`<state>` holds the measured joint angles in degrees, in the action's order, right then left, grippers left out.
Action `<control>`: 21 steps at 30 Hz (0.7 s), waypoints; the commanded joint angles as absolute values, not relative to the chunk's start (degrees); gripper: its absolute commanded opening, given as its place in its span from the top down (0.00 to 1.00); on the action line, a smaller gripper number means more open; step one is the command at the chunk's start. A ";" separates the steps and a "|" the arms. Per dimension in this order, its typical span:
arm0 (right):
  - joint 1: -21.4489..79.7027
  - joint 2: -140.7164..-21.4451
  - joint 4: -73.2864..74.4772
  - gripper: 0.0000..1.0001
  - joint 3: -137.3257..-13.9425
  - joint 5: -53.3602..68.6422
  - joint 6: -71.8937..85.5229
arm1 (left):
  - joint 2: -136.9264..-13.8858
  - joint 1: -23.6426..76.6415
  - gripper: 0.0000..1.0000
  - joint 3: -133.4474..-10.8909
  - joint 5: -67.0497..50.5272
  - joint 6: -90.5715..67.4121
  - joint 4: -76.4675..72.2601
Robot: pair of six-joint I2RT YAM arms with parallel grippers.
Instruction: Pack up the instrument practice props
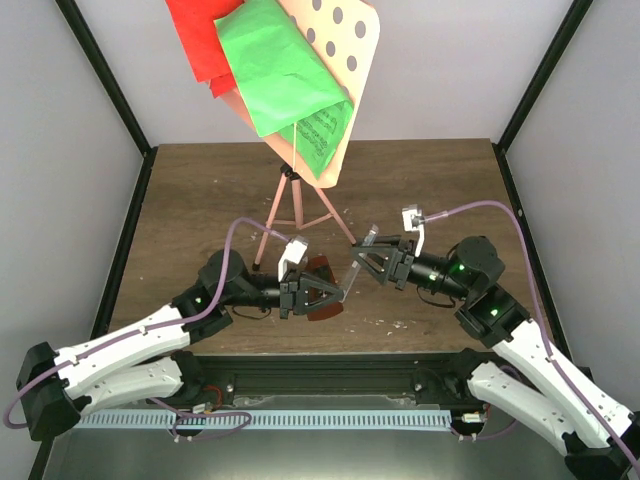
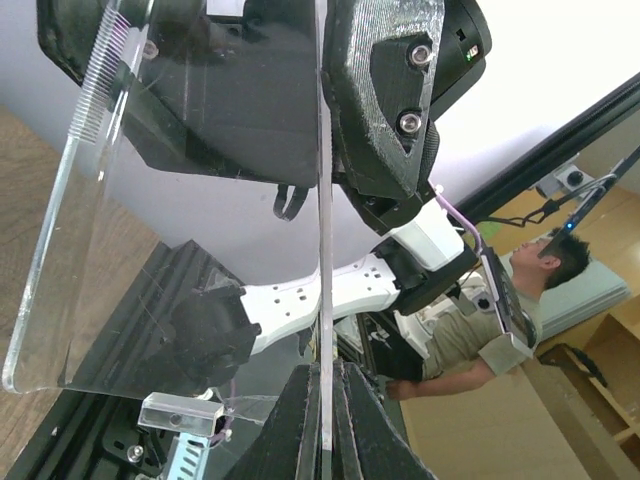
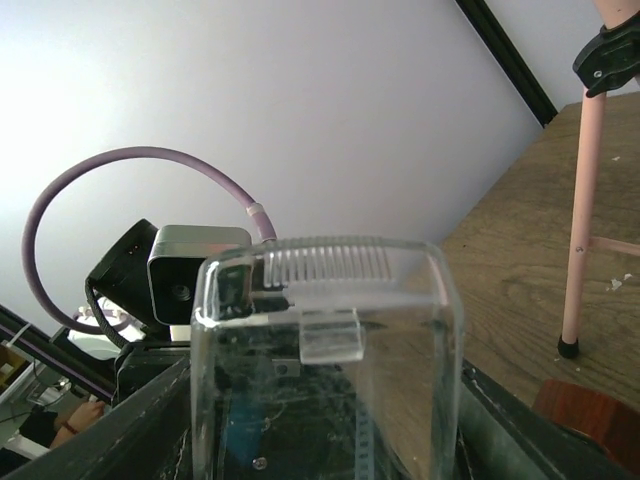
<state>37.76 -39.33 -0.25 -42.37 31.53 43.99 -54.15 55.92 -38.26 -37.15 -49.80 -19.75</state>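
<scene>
The metronome's clear plastic cover hangs between both arms above the table. My left gripper is shut on the cover's thin edge. My right gripper has a finger against each side of the cover. The reddish-brown metronome lies on the table under my left gripper, and shows again in the right wrist view. The pink tripod music stand stands behind. Its dotted desk carries a green sheet and a red sheet.
The wooden table is boxed in by white walls and black corner posts. A black rail runs along the near edge. One pink stand leg rises close beside my right gripper.
</scene>
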 commanded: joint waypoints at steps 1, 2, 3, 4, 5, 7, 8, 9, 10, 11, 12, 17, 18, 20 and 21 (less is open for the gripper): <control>38.28 -36.37 -0.76 0.46 -42.37 29.61 43.55 | -53.61 55.78 1.00 -39.74 -35.78 -47.57 -16.08; 38.31 -35.87 -0.74 0.46 -42.02 29.23 43.52 | -53.61 55.73 0.91 -39.83 -35.63 -47.11 -15.20; 38.30 -35.49 -0.60 0.46 -41.76 28.83 43.51 | -53.45 55.72 0.77 -40.20 -35.11 -46.06 -13.47; 38.32 -35.16 -0.31 0.46 -41.53 28.38 43.40 | -53.02 55.72 0.61 -40.88 -33.74 -44.33 -9.86; 38.31 -34.74 0.26 0.46 -41.49 27.82 43.19 | -52.31 55.72 0.46 -41.55 -31.51 -42.62 -5.77; 38.32 -33.98 1.59 0.46 -41.39 26.72 42.42 | -49.65 55.67 0.27 -41.32 -25.44 -39.87 0.62; 38.32 -33.53 2.58 0.46 -41.26 25.81 41.92 | -48.12 55.67 0.21 -39.91 -21.41 -39.27 2.85; 38.32 -33.08 3.61 0.46 -41.12 24.92 41.20 | -46.55 55.57 0.18 -38.53 -18.80 -39.08 4.89; 38.34 -32.71 5.14 0.46 -40.80 23.70 40.46 | -45.15 55.36 0.17 -37.18 -17.00 -39.15 6.63; 38.32 -32.47 6.37 0.46 -40.38 22.50 39.44 | -43.95 55.11 0.17 -35.63 -15.44 -39.50 8.21; 38.32 -32.24 7.17 0.46 -39.74 21.60 38.43 | -43.10 54.96 0.17 -34.13 -14.32 -39.86 9.66; 38.32 -31.62 5.75 0.46 -32.97 19.12 36.66 | -43.14 54.84 0.17 -25.53 -12.45 -43.73 8.79; 38.33 -31.45 4.56 0.46 -31.46 19.03 37.06 | -43.80 54.84 0.17 -23.87 -12.45 -44.52 7.21; 38.32 -31.07 2.26 0.46 -27.87 18.56 37.83 | -45.52 54.84 0.17 -21.44 -11.80 -45.47 3.76; 38.33 -30.69 1.42 0.46 -26.65 18.13 38.05 | -46.46 54.84 0.17 -20.58 -11.31 -45.52 2.14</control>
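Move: The metronome stands upright, its middle roughly 12 cm ahead of the left hand, 5 cm to its left and 23 cm below it; from the right hand it lies about 6 cm ahead, 9 cm left and 26 cm down. Both hands hold the clear cover, whose middle is about 6 cm ahead of the left hand, 3 cm to its right and 2 cm above. The music stand's right foot is some 14 cm beyond the metronome and 9 cm right of it. The left fingers spring wide open and let go of the clear cover, and the hand draws off left and forward before dropping steeply, about 17 cm down in all, towards the metronome, its fingers tipping down and swinging counter-clockwise towards forward. The right hand keeps its grip on the cover, eases a couple of centimetres to the right, then sinks about 8 cm with it, turning some 10 degrees clockwise. ##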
